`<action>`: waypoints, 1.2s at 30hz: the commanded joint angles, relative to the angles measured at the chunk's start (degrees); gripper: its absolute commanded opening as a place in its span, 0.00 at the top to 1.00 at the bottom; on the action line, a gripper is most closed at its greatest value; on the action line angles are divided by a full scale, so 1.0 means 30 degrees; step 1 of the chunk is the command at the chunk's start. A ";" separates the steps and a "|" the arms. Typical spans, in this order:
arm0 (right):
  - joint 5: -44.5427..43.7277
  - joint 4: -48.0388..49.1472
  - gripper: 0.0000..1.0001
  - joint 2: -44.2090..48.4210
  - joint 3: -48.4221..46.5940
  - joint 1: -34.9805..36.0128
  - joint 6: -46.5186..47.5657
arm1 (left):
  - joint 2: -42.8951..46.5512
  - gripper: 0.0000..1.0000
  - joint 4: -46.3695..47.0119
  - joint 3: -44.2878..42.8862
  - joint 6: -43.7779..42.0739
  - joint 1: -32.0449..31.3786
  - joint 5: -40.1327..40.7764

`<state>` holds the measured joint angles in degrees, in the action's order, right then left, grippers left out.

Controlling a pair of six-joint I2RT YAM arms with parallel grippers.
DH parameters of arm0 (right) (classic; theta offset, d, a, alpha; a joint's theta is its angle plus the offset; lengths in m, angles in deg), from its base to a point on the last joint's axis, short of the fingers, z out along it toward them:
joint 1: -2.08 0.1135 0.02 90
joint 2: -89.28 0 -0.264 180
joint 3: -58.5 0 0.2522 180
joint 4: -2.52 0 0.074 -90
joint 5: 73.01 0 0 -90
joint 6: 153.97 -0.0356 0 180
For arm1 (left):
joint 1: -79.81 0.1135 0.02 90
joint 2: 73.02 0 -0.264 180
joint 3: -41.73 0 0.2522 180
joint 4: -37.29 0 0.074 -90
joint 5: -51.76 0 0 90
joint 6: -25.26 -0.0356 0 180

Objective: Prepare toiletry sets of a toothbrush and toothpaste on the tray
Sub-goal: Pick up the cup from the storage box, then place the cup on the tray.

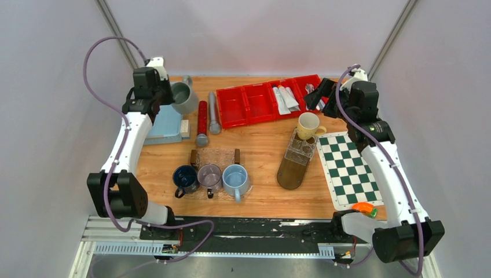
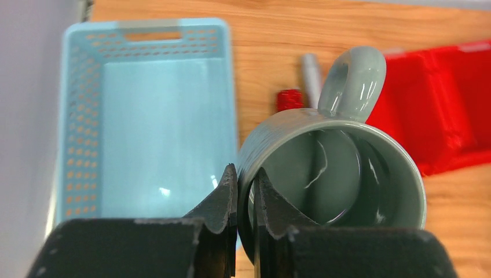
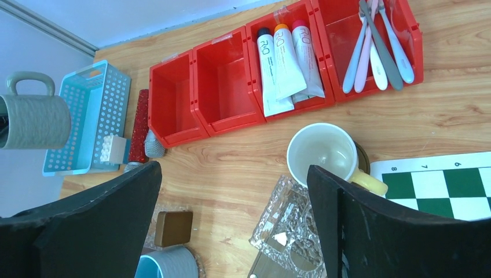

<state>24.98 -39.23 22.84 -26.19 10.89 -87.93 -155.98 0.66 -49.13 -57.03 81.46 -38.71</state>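
Note:
Three white toothpaste tubes lie in one red bin compartment. Several pale toothbrushes lie in the rightmost compartment, mostly hidden in the top view. My right gripper stands wide open and holds nothing, hovering over the bins' right end. A clear textured glass tray lies on a brown board. My left gripper is shut on the rim of a grey-green mug, held up at the back left.
A cream mug stands at the glass tray's far end. A pale blue basket lies under the left arm. Red and grey cylinders lie beside the bins. Three mugs sit on another glass tray. A chessboard mat lies at right.

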 commanded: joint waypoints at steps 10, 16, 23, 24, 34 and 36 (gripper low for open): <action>-0.1176 0.0120 0.00 0.3291 0.1539 -0.0047 -0.0073 | 0.2803 1.00 0.0878 -0.0282 -0.3796 -0.6038 -0.4626; -0.1935 -0.0037 0.00 0.4524 0.1999 -0.0052 0.0173 | 0.2791 1.00 0.0284 -0.0035 -0.5224 -0.8762 -0.6214; -0.2377 -0.0397 0.00 0.5317 0.2342 -0.0061 0.0360 | 0.2211 1.00 -0.0065 0.0380 -0.6878 -1.2015 -0.7249; -0.2396 -0.0419 0.00 0.5364 0.2386 -0.0057 0.0396 | 0.1971 1.00 -0.0117 0.0369 -0.7125 -1.2615 -0.7355; -0.2649 -0.0457 0.00 0.6378 0.3706 -0.0065 0.0783 | -0.0570 1.00 0.0397 -0.0256 -0.8200 -1.6041 -0.7872; -0.3154 -0.0312 0.00 0.6578 0.4117 -0.0054 0.0915 | -0.1122 1.00 0.0950 -0.0326 -0.8168 -1.6454 -0.7820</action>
<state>18.05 -41.42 40.85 -15.77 10.89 -86.36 -157.84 -4.26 -46.94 -80.22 34.09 -60.46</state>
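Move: The grey-green cup is already pinched by its wall in the left hand. Its free spot on the table lies some 33 cm to the right of that hand, 24 cm back and 24 cm below. Neighbours, all roughly 20 cm lower than the hand: the light-blue cup about 23 cm right and 24 cm back, the mauve cup 14 cm right and 24 cm back. From the right hand the spot is about 19 cm left, 16 cm back and 29 cm down. The grey-green cup, still pinched by its wall in the left hand, is swept about 34 cm right and 19 cm back towards the open table beside the light-blue cup, the hand turning nearly 80 degrees clockwise. It rises slightly, then sinks, ending some 4 cm lower. The empty right hand, fingers wide open, draws back about 6 cm and drifts right. ##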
